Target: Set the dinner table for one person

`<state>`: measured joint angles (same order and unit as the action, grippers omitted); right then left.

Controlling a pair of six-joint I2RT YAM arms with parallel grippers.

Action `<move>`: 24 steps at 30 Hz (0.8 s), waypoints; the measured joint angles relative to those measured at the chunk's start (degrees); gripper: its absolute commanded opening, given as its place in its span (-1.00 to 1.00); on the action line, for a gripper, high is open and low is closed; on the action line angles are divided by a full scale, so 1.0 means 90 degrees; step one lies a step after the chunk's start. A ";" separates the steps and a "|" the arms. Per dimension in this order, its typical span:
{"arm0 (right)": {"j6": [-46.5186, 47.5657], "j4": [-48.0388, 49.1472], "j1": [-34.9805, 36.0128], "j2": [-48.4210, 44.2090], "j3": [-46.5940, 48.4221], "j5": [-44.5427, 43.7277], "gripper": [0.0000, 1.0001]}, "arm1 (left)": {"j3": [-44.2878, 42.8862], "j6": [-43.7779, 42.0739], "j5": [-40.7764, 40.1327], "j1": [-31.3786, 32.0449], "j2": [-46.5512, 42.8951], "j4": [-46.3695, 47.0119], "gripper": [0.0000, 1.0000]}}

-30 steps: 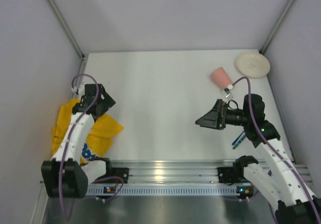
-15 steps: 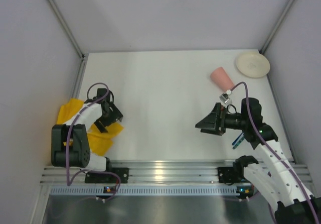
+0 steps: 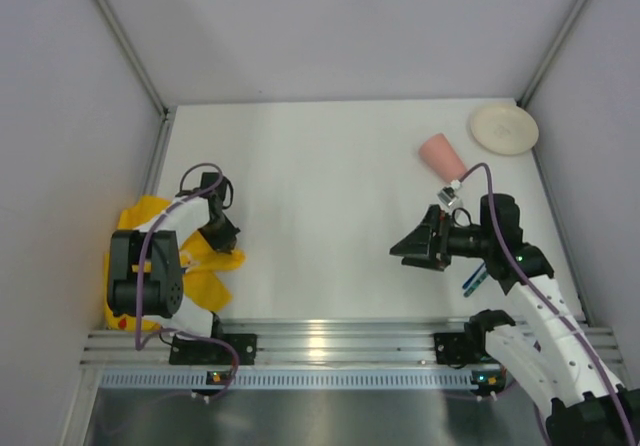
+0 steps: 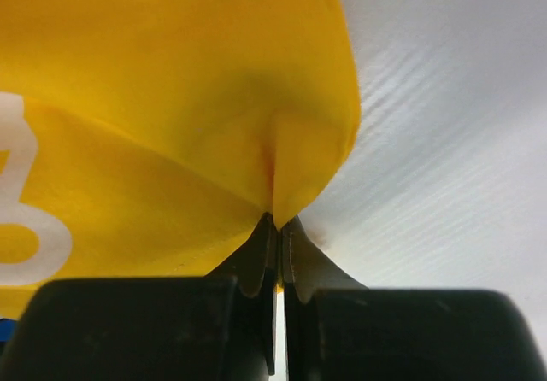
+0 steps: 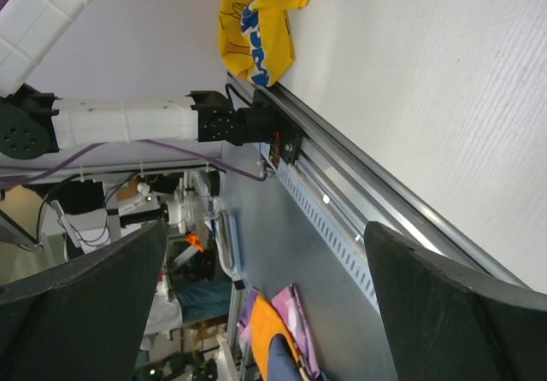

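Note:
The dinner table (image 3: 320, 196) is the large white tabletop. A crumpled yellow placemat (image 3: 210, 261) lies at its near left, and fills the left wrist view (image 4: 171, 99). My left gripper (image 3: 222, 236) is shut on a pinched fold of the placemat (image 4: 278, 202), low on the table. My right gripper (image 3: 408, 248) is open and empty, held above the table's right half and pointing left. In the right wrist view its fingers (image 5: 444, 313) stand wide apart, with the placemat (image 5: 256, 22) far off.
A pink cup (image 3: 440, 153) lies on its side at the back right. A cream plate (image 3: 503, 128) sits in the far right corner. A blue-green utensil (image 3: 473, 278) lies near the right arm. A metal rail (image 3: 330, 341) runs along the near edge.
My left arm has folded back toward its base and the gripper moved down onto the placemat, which has bunched up under it. The right gripper has shifted slightly nearer.

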<state>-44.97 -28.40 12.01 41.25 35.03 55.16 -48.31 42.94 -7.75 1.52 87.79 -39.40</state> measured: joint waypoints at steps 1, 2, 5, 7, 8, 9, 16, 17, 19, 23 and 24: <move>0.0029 -0.0024 -0.0017 0.0002 0.0019 -0.0007 0.99 | -0.0063 0.0061 -0.0036 0.0102 0.0034 -0.0029 -1.00; 0.0044 -0.0056 -0.0022 0.0012 0.0049 -0.0005 1.00 | -0.0170 0.0124 -0.0080 0.0255 0.0092 -0.0073 -1.00; 0.0114 -0.0121 -0.0034 0.0019 0.0102 -0.0029 0.99 | -0.0940 0.0476 -0.0114 0.0967 0.0338 -0.0396 -1.00; 0.0148 -0.0151 -0.0044 0.0019 0.0119 -0.0032 0.99 | -0.1921 0.0809 -0.0100 0.1583 0.0644 -0.0546 -1.00; 0.0158 -0.0163 -0.0056 0.0019 0.0121 -0.0032 0.99 | -0.2346 0.0933 -0.0085 0.1814 0.0784 -0.0546 -1.00; 0.0163 -0.0172 -0.0066 0.0019 0.0124 -0.0036 0.99 | -0.3021 0.1100 -0.0083 0.2137 0.1039 -0.0537 -1.00; 0.0216 -0.0194 -0.0107 0.0114 0.0124 -0.0087 0.99 | -0.6785 0.1707 0.0784 0.3424 0.3249 -0.0622 0.14; 0.0223 -0.0202 -0.0107 0.0155 0.0126 -0.0109 1.00 | -0.7254 0.1727 0.0916 0.3543 0.3602 -0.0631 0.18; 0.0272 -0.0274 -0.0107 0.0245 0.0170 -0.0175 0.99 | -0.7820 0.1729 0.1093 0.3755 0.4090 -0.0685 0.32; 0.0440 -0.0350 -0.0107 0.0423 0.0321 -0.0415 0.99 | -0.7876 0.1695 0.1214 0.3903 0.4158 -0.1010 0.32; 0.0486 -0.0359 -0.0107 0.0491 0.0372 -0.0491 0.99 | -0.7866 0.1678 0.1200 0.3883 0.4109 -0.1042 0.32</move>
<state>-40.60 -31.64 11.05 45.67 38.37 50.74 -119.11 58.04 3.05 36.47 124.77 -48.77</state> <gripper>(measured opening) 0.996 0.659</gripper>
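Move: The yellow cloth's near corner is already pinched in the left fingers, close to the table; its bunched bulk lies about 20 cm left and 4 cm back. The clear table for that corner is roughly 48 cm right and 24 cm ahead. Beyond lies the pink cup, some 62 cm right and 28 cm ahead, with the plate about 19 cm farther right and 9 cm farther out. From the right hand, that clear spot is about 33 cm ahead, 3 cm right and 20 cm below. The yellow cloth, its corner still pinched, is flung open by the left arm in one fast sweep: about 35 cm right, with some 16 cm forward and 14 cm up, across the table towards the pink cup. Midway the fingers begin to open and let the corner go while the hand carries on, turning clockwise and swinging its fingertips right and forward before it eases to a stop in the air. ##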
